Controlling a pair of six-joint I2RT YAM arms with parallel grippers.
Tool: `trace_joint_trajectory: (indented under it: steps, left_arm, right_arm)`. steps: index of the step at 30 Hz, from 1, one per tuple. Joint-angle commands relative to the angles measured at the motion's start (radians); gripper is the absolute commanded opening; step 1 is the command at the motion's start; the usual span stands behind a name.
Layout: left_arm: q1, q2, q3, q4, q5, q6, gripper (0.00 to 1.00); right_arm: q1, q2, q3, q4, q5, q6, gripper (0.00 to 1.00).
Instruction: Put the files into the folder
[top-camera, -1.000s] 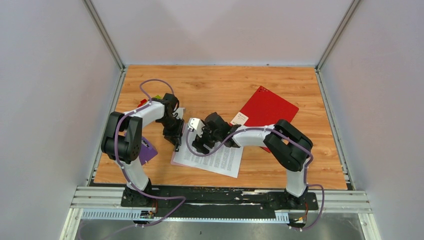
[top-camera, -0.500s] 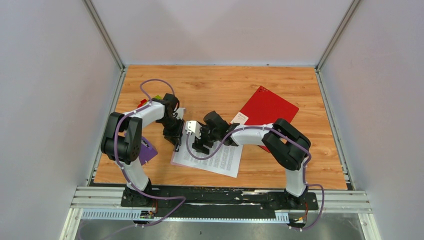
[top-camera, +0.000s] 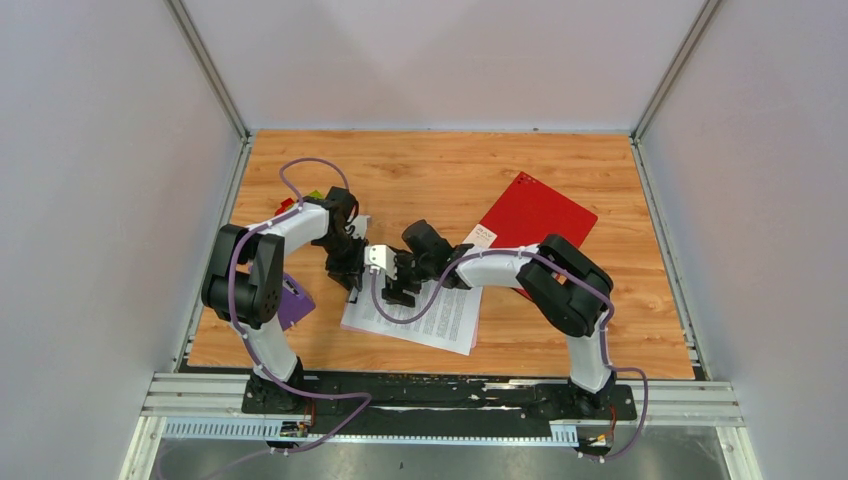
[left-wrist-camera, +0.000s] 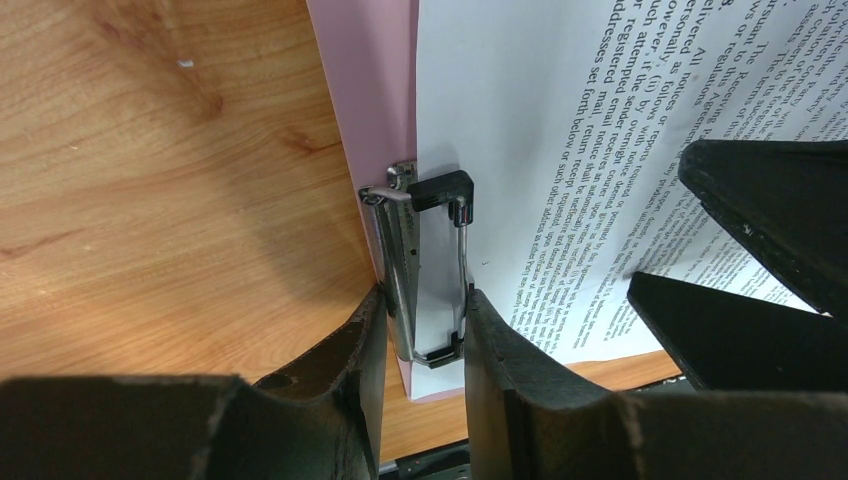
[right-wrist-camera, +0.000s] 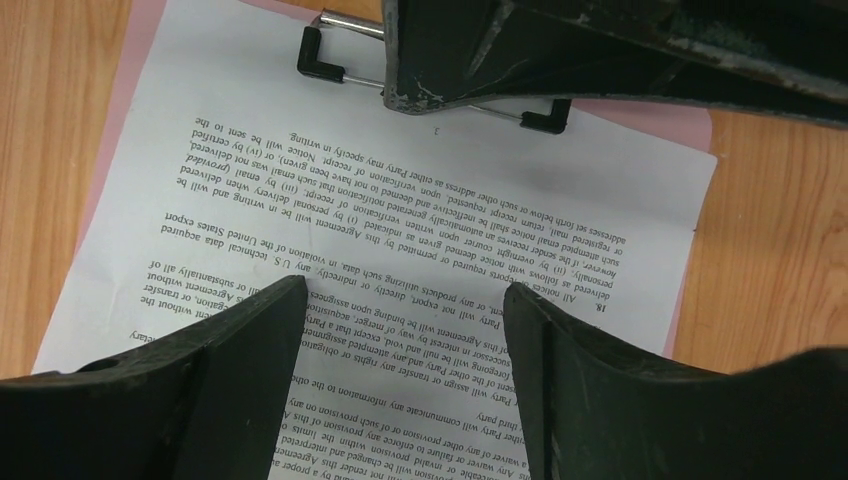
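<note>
The files (top-camera: 432, 316), white sheets of small black print, lie on a pink folder (left-wrist-camera: 365, 90) near the table's front. In the left wrist view my left gripper (left-wrist-camera: 425, 330) is shut on the folder's metal clip (left-wrist-camera: 425, 250) at the sheets' edge, one finger on each side of it. Over the printed page (right-wrist-camera: 400, 200) my right gripper (right-wrist-camera: 405, 300) stands open, its fingertips low above the text with nothing between them. It sits right beside the left gripper (top-camera: 352, 283). The folder's pink edge (right-wrist-camera: 692, 125) shows past the paper.
A red cover (top-camera: 535, 220) with a white label lies at the back right, partly under the right arm. A purple object (top-camera: 295, 302) sits by the left arm, and small red and green items (top-camera: 303, 198) lie behind it. Bare wood stretches across the back.
My right gripper has slid left over the files toward the left gripper, and its jaws have narrowed a little. The left gripper stays on the clip.
</note>
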Motion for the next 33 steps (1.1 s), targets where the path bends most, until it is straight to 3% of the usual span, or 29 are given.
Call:
trace_joint_trajectory:
  steps: [1, 5, 7, 12, 19, 21, 23, 27, 33]
  left_arm:
    - [0.001, -0.030, -0.008, 0.017, 0.012, 0.017, 0.00]
    - [0.001, -0.028, -0.010, 0.017, 0.005, 0.013, 0.00]
    - [0.002, -0.028, -0.010, 0.022, 0.000, 0.008, 0.00]
    - [0.001, -0.022, -0.014, 0.021, -0.010, 0.004, 0.00]
    - [0.001, -0.027, -0.011, 0.022, -0.007, 0.001, 0.00]
    - [0.001, -0.031, -0.012, 0.022, -0.006, 0.003, 0.00]
    - [0.001, -0.032, -0.015, 0.023, -0.008, 0.003, 0.00]
    - [0.002, -0.032, -0.016, 0.023, -0.010, 0.003, 0.00]
    - [0.001, -0.030, -0.013, 0.023, -0.007, 0.005, 0.00]
  right_arm:
    - [-0.024, -0.004, -0.012, -0.003, -0.017, -0.073, 0.72]
    - [-0.034, -0.034, 0.015, -0.031, -0.015, 0.000, 0.74]
    - [-0.035, -0.061, 0.051, -0.085, 0.014, 0.115, 0.75]
    - [-0.026, -0.170, -0.006, -0.001, 0.113, 0.458, 0.75]
    - [0.014, -0.239, -0.026, -0.163, 0.369, 0.810, 0.74]
    - [0.026, -0.240, -0.029, -0.239, 0.509, 0.891, 0.74]
    - [0.040, -0.236, -0.048, -0.273, 0.613, 0.944, 0.75]
    - [0.048, -0.215, -0.079, -0.255, 0.664, 1.011, 0.77]
    - [0.063, -0.131, -0.060, -0.216, 0.700, 0.936, 0.75]
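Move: The right hand is down over the white papers near their left end. Their middle lies about 7 cm to its right, 2 cm nearer the base and 2 cm below. The metal clip is about 7 cm to its left, level with it fore and aft, and the red folder's middle some 34 cm right and 14 cm ahead. From the left hand, the papers' middle is roughly 14 cm right and 3 cm back, and the clip is right at its fingertips. Up, over and down again in a hop to the right: the right hand edges forward, rises nearly 7 cm off the papers and comes down about 8 cm farther right, away from the clip and nearer the papers' middle. On the way it swings clockwise some 60 degrees, ending with its fingers, still wide apart, low over the sheets and pointing more forward. The left hand stays put and keeps its pinch on the clip at the papers' left edge. ##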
